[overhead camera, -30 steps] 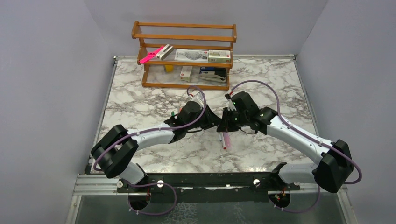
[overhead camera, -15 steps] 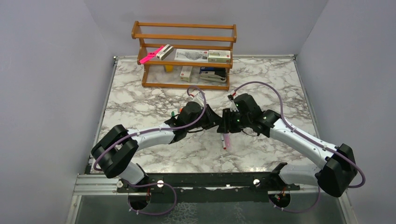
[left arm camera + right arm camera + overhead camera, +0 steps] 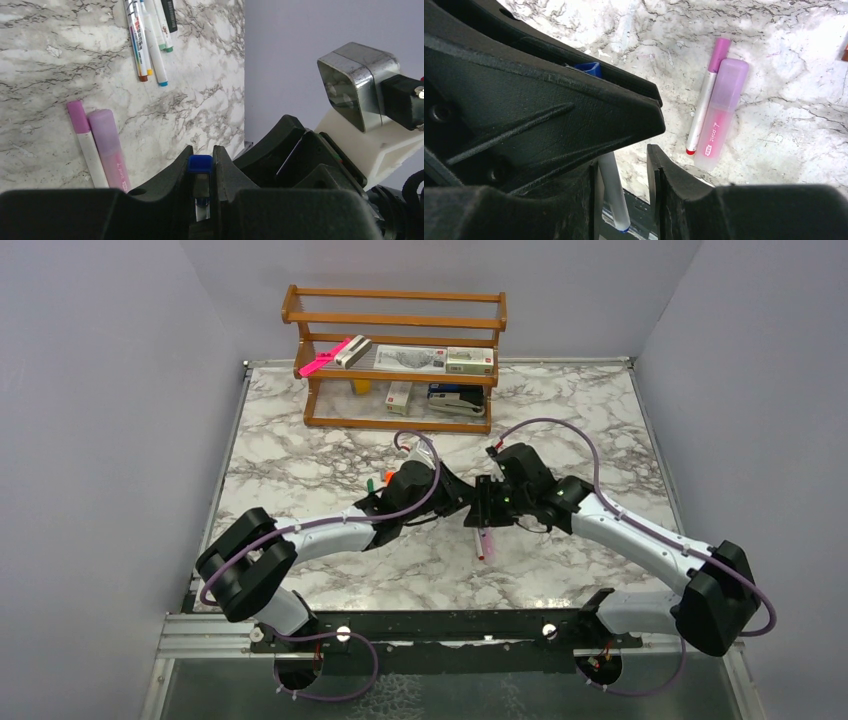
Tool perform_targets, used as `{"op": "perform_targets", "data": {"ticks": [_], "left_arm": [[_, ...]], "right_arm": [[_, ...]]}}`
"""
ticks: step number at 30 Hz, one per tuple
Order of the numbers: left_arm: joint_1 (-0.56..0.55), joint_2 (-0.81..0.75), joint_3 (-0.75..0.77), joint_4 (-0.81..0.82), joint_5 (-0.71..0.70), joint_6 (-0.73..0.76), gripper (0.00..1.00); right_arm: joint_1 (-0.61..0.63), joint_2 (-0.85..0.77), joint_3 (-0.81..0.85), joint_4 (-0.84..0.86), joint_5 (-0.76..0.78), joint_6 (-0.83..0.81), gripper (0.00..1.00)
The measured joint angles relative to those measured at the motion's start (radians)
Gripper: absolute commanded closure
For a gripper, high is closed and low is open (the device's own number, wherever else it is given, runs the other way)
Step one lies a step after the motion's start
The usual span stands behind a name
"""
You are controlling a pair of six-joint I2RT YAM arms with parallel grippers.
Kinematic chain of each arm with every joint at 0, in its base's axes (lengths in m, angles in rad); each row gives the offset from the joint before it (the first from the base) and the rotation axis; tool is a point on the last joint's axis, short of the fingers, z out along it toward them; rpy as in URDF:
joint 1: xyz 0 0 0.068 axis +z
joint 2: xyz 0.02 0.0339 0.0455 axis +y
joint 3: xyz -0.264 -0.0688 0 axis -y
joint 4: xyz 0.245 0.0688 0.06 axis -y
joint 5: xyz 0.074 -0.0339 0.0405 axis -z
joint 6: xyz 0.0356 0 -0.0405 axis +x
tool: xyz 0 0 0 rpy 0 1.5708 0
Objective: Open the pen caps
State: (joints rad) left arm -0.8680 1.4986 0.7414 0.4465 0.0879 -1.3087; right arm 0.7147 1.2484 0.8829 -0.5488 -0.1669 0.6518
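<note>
In the left wrist view my left gripper [image 3: 202, 150] is shut on a pen, its blue cap [image 3: 200, 164] pinched at the fingertips. Both grippers meet above mid-table, the left gripper [image 3: 455, 498] facing the right gripper [image 3: 486, 506]. The pen's white barrel [image 3: 613, 192] runs down between the jaws of my right gripper [image 3: 624, 170]. They stand open, with the barrel against the left one and a gap to the right one. The blue cap [image 3: 589, 69] pokes out behind the left gripper's finger. On the table lie a lilac-capped marker [image 3: 704, 110] and a pink highlighter [image 3: 721, 112].
Several more capped pens [image 3: 147, 40] lie side by side on the marble, behind the left arm, seen from above by a green cap [image 3: 370, 483] and an orange one [image 3: 388, 477]. A wooden shelf [image 3: 395, 370] with small boxes and a long pink item [image 3: 325, 357] stands at the back.
My right gripper's jaws have parted from the pen barrel. Both wrists have shifted only slightly. The left gripper still clamps the pen.
</note>
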Motion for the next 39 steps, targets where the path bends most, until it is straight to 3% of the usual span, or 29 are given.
{"op": "perform_targets", "data": {"ticks": [7,18,23,32,39], "left_arm": [[-0.034,0.011,-0.016,0.001,-0.102,-0.042,1.0],[-0.041,0.031,-0.03,0.027,-0.131,-0.069,1.0],[-0.016,0.035,-0.037,0.037,-0.072,-0.057,1.0],[0.139,0.034,-0.037,0.08,-0.039,-0.045,1.0],[0.214,0.034,-0.029,0.063,0.089,0.035,1.0]], "right_arm": [[0.017,0.032,0.0,0.012,0.011,0.017,0.99],[0.044,0.021,-0.032,0.046,0.013,0.011,0.99],[0.066,-0.039,-0.111,0.11,0.019,0.051,0.99],[0.115,-0.195,-0.181,0.09,-0.009,0.094,0.99],[0.115,-0.173,-0.116,0.008,0.076,0.067,0.99]]}}
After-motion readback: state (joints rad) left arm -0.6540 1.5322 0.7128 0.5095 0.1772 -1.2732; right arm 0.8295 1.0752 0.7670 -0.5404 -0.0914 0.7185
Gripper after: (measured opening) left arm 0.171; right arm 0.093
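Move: The blue pen's barrel is already between the right hand's open pads, about 1 cm left of and 1 cm below its hand point. From the left hand, which already pinches the blue cap, the barrel lies roughly 3 cm back and 5 cm below. The purple marker lies some 7 cm ahead of the right hand and 12 cm below, with the pink highlighter 3 cm right of that marker. The loose orange cap lies about 20 cm ahead and 20 cm left of the left hand. The blue pen's barrel gets pinched as the right fingers close on it, sinking about 1 cm, while the left hand keeps its grip on the cap and sinks some 2 cm. The right hand then draws back about 5 cm, lifts slightly and eases forward a little; the left hand carries the cap away, forward and left about 8 cm, towards the loose orange cap. ##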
